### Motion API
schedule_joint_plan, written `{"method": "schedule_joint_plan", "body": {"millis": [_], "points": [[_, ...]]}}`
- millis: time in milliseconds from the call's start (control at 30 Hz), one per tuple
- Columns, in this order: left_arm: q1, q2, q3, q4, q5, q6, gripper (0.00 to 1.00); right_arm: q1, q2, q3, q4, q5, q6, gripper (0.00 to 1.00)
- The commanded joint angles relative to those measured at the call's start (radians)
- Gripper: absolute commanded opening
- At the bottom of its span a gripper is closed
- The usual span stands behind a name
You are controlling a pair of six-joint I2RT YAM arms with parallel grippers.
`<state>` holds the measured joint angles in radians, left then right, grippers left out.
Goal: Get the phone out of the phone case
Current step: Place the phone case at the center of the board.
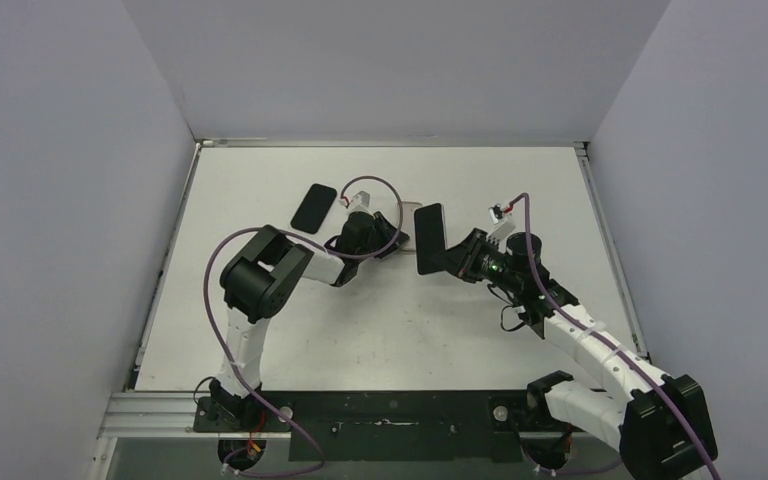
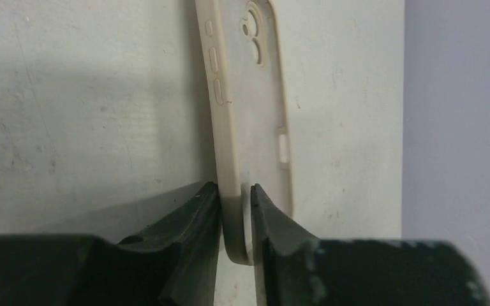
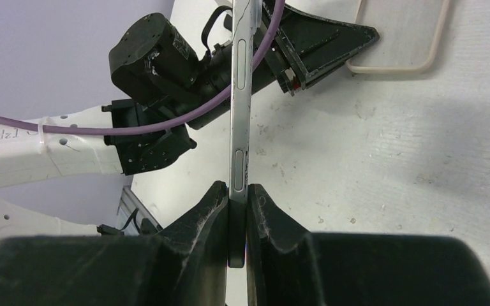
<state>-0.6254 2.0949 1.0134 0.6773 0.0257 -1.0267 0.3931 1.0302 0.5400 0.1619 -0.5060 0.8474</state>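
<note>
The dark phone (image 1: 428, 238) stands on edge above the table, out of its case, with my right gripper (image 1: 455, 258) shut on its lower end. In the right wrist view the phone's (image 3: 240, 95) thin silver side rises from between the gripper's (image 3: 237, 191) fingers. The beige phone case (image 2: 249, 95) lies empty and flat on the table, camera cut-out at the far end. My left gripper (image 2: 236, 191) straddles its near side wall. One finger touches the wall and a slim gap shows on the other side. The case (image 3: 399, 38) also shows by the left arm's fingers (image 3: 332, 41).
A second black flat slab (image 1: 313, 207) lies on the table left of the left gripper (image 1: 397, 237). Grey walls close in the white table (image 1: 380, 330) on the left, back and right. A purple cable (image 3: 166, 121) loops over the left arm.
</note>
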Motion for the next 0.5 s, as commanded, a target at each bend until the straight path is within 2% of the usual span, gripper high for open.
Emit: {"method": "schedule_joint_plan", "body": {"millis": [0, 133, 367, 467], "points": [[0.003, 0.038, 0.084, -0.054, -0.057, 0.021, 0.25, -0.011, -0.047, -0.006, 0.037, 0.045, -0.011, 0.00], [0.000, 0.042, 0.087, -0.069, -0.057, 0.026, 0.38, -0.012, -0.038, -0.021, 0.008, 0.047, -0.005, 0.00], [0.016, -0.009, 0.060, -0.131, -0.094, 0.063, 0.51, -0.012, -0.020, -0.043, -0.031, 0.034, 0.010, 0.00], [0.034, -0.047, 0.025, -0.134, -0.098, 0.067, 0.64, -0.011, 0.014, -0.058, -0.015, 0.010, 0.034, 0.00]]}}
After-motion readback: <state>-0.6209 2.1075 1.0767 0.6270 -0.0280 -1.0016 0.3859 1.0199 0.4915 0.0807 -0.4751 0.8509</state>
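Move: My left hand still grips the left side of the phone case near its close end; the case's middle lies about 4 cm ahead of that hand, 3 cm to its right and about 1 cm lower. The spare phone lies some 10 cm ahead and 24 cm to the left of the same hand. From my right hand, still clamped on the phone with its middle about 5 cm ahead and 4 cm left, the case is roughly 19 cm ahead, 7 cm left and 14 cm below. I open my left fingers to a bit over half and let go of the phone case's left side, easing that hand about 2 cm forward; it dips slightly against the board, then lifts about 1 cm. Meanwhile my right hand keeps its hold on the phone and lowers it some 3.5 cm, drifting about 1 cm back and 1 cm to the right, away from the case. ##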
